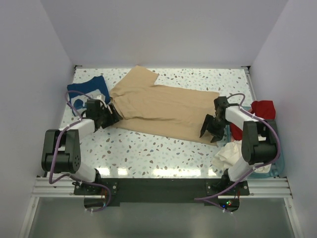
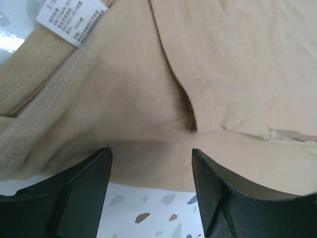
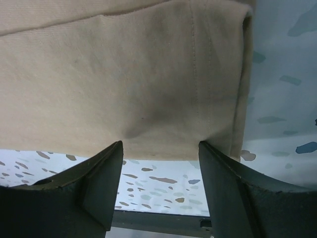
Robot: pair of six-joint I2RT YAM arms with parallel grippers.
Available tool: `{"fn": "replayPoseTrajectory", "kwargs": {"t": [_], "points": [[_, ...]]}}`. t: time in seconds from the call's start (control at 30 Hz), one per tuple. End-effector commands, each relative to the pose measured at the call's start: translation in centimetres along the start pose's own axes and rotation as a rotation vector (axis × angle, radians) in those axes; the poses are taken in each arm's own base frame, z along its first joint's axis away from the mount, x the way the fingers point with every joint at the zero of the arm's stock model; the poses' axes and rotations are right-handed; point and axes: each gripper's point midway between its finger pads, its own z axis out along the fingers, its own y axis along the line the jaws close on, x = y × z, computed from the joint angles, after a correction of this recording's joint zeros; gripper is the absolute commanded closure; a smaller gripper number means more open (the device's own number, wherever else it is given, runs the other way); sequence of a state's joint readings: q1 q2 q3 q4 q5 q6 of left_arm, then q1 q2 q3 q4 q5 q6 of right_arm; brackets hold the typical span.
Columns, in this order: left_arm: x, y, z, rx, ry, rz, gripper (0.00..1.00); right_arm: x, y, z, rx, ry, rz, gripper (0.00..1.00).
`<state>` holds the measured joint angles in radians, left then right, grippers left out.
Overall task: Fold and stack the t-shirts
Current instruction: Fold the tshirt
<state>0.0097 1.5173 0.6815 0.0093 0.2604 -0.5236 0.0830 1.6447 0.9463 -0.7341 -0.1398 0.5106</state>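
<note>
A tan-beige t-shirt (image 1: pixel 163 106) lies folded lengthwise across the middle of the table. My left gripper (image 1: pixel 115 118) is at its left, collar end, and my right gripper (image 1: pixel 210 131) is at its right, hem end. In the left wrist view my left gripper (image 2: pixel 151 156) is open, the tan shirt's (image 2: pixel 148 89) near edge lying just past its tips, with a white label (image 2: pixel 72 17) further up. In the right wrist view my right gripper (image 3: pixel 161 148) is open, its tips at the shirt's (image 3: pixel 124 74) hem by the corner. A navy blue t-shirt (image 1: pixel 86 89) lies at the far left.
A red t-shirt (image 1: pixel 262 109) and a cream-white one (image 1: pixel 229 154) sit at the right with a teal basket (image 1: pixel 278 163). White walls close in the table on three sides. Speckled tabletop shows in front of the tan shirt.
</note>
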Motion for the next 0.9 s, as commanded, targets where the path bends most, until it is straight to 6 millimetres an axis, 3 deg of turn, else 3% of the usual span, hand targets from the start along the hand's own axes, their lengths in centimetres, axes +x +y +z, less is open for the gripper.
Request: {"fn": "replayPoseTrajectory", "kwargs": {"t": [0.0,0.2,0.23,0.47,0.6,0.67,0.77,0.87], "points": [[-0.7,0.3,0.2,-0.017,-0.049,0.006,0.30,0.1,-1.8,0.9,0.076,0.000,-0.026,0.34],[0.1,2.4,-1.2,-0.119,-0.068,0.004,0.29,0.9,-3.8,1.3,0.163,0.016,-0.036,0.34],[1.2,2.9,-1.4,-0.142,-0.036,-0.004,0.29,1.2,-3.9,1.2,0.169,0.027,-0.038,0.34],[3.3,3.5,-3.3,-0.159,-0.025,-0.048,0.29,2.4,-5.3,1.0,0.217,0.040,-0.044,0.34],[2.5,2.6,-5.5,-0.135,-0.070,-0.026,0.28,3.0,-5.7,1.2,0.227,0.055,-0.039,0.34],[1.0,2.4,-7.0,-0.153,-0.137,0.006,0.27,3.0,-5.7,1.2,0.229,0.060,-0.040,0.34],[0.2,4.1,-8.1,-0.236,-0.178,0.007,0.24,2.9,-5.6,1.2,0.228,0.062,-0.040,0.34],[0.2,4.9,-7.6,-0.275,-0.157,0.001,0.30,2.7,-5.5,1.1,0.228,0.061,-0.043,0.34]]}}
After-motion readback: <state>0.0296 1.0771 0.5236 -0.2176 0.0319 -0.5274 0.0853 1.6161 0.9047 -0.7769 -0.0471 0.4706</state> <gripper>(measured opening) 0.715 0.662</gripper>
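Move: The tan t-shirt lies folded over itself under both open hands, roughly 1 cm below the hand points. Its near left corner is about 8 cm left of the left hand and 1 cm back, its white label about 6 cm ahead and 4 cm left; the blue shirt is 12 cm ahead and 15 cm left. From the right hand, the near right corner is 4 cm right and 2 cm back, the white cloth 14 cm right and 12 cm back. Open right fingertips, still on the shirt near its right corner, drag it about 2 cm back and 2 cm right, tilting slightly. The left hand starts on the cloth and sweeps low and back about 6 cm, drifting left, over the near edge and off; then it rises some 4 cm and keeps going left, fingers open, turning about 10 degrees counter-clockwise. ##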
